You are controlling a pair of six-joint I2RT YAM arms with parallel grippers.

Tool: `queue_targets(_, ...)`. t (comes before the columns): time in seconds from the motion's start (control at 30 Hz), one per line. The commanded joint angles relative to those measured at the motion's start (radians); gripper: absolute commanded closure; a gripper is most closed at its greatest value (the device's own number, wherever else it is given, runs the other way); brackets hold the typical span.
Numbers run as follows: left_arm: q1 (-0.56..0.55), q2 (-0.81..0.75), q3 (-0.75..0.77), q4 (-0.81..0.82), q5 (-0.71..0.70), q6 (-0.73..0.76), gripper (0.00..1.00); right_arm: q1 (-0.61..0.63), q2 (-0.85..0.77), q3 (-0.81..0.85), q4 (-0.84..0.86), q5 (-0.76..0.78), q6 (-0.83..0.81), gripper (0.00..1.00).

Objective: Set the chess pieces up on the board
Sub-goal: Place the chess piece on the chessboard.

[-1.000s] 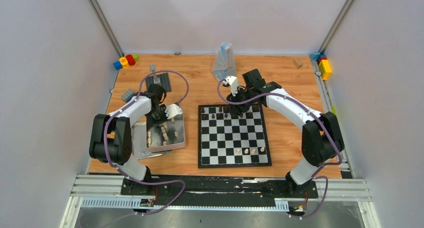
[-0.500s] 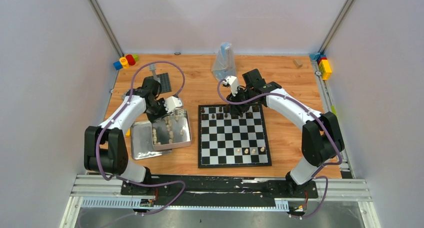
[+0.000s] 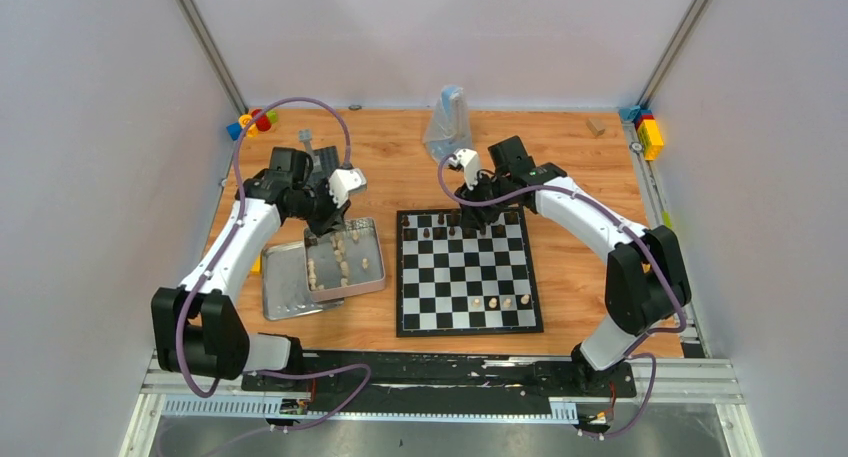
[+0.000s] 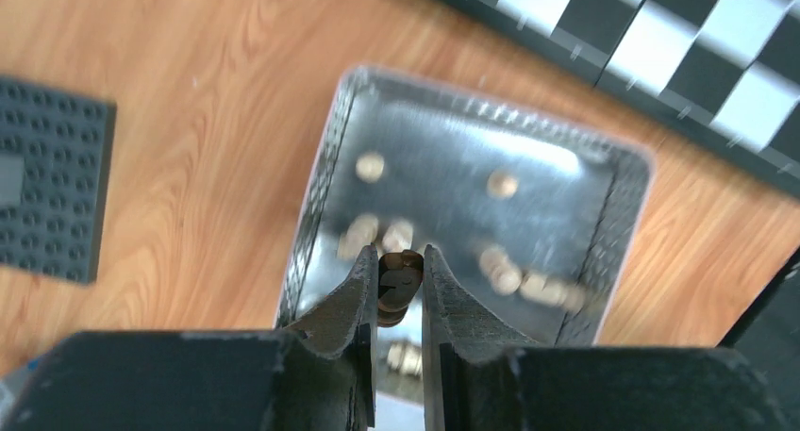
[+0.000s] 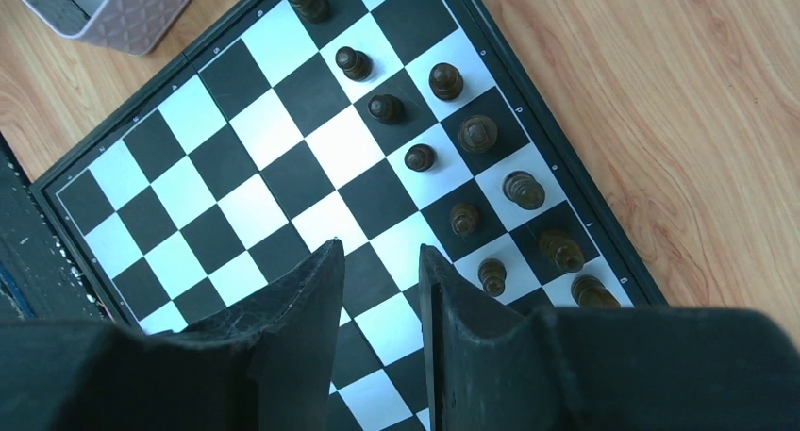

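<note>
My left gripper [image 4: 401,256] is shut on a dark brown chess piece [image 4: 400,285] and hangs above the silver tin [image 4: 321,181]. From above, that gripper [image 3: 327,220] is over the tin's far end. Several cream pieces [image 4: 502,269] lie loose inside the tin. The board [image 3: 468,317] lies right of the tin, with dark pieces [image 3: 444,232] on its far rows and four cream pieces [image 3: 492,303] near its front. My right gripper [image 5: 381,247] is open and empty over the board's squares, beside the dark pieces [image 5: 463,218]; from above this gripper [image 3: 468,205] is at the board's far edge.
The tin's lid [image 3: 283,285] lies left of the tin [image 3: 370,277]. A dark grey studded plate [image 4: 47,205] sits beyond the tin. A clear bag [image 3: 447,125] stands behind the board. Coloured bricks [image 3: 250,123] and more bricks [image 3: 649,132] sit in the far corners.
My left arm has stretched toward the far side and risen from the tin with the dark piece between its jaws, uncovering the lid. The right arm has barely moved.
</note>
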State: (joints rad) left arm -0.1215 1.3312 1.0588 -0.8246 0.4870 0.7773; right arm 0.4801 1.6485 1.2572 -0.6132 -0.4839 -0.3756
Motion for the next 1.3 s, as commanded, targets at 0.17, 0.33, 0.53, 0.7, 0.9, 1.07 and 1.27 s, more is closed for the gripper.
queue_targets(0.17,-0.053,0.042,0.061,0.263,0.495,-0.164,0.97,-0.056,-0.106,0.012,0.059,-0.078,0.042,0.64)
queue_targets(0.33,-0.210,0.124,0.055,0.393,0.606,-0.171,0.93,-0.114,-0.153,-0.024,0.057,-0.057,0.040,0.64)
queue_targets(0.53,-0.373,0.253,0.043,0.536,0.715,-0.149,0.93,-0.213,-0.226,-0.100,0.066,-0.081,0.050,0.64)
queue_targets(0.7,-0.465,0.380,0.074,0.584,0.758,-0.120,0.93,-0.262,-0.257,-0.146,0.090,-0.093,0.055,0.64)
queue_targets(0.9,-0.499,0.502,0.087,0.596,0.774,-0.071,0.94,-0.279,-0.258,-0.159,0.097,-0.105,0.059,0.64)
queue_targets(1.07,-0.502,0.529,0.048,0.669,0.762,-0.084,0.90,-0.279,-0.236,-0.159,0.099,-0.124,0.063,0.64)
queue_targets(1.27,-0.503,0.564,0.037,0.689,0.753,-0.085,0.88,-0.278,-0.235,-0.161,0.100,-0.129,0.060,0.64)
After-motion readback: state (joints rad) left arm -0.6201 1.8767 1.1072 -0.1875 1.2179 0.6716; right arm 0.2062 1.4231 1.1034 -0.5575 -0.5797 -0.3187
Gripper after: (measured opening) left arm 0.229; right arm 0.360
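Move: The left hand, already holding a dark chess piece, is headed for the open squares just left of the board's middle, about 26 cm to its right, 7 cm back and 11 cm below. The tray's middle is some 6 cm back, 2 cm right and 12 cm down; the dark pawn at the board's far-left corner is level with the hand, 17 cm right. The nearest light pawn stands 16 cm back, 32 cm right. From the right hand those open squares are about 7 cm left, 8 cm back, 9 cm below. Keeping its grip on the dark piece, the left hand rises about 4 cm off the tray, sweeps some 26 cm right in to the open middle of the board, drawing back about 6 cm and sinking on the way, while it swings roughly 45 degrees clockwise and tips up until its fingers point right, somewhat back and only shallowly down. The empty right hand clears out of the way, lifting about 4 cm and then going 8 cm right with a slight clockwise turn, fingers staying partly open. ##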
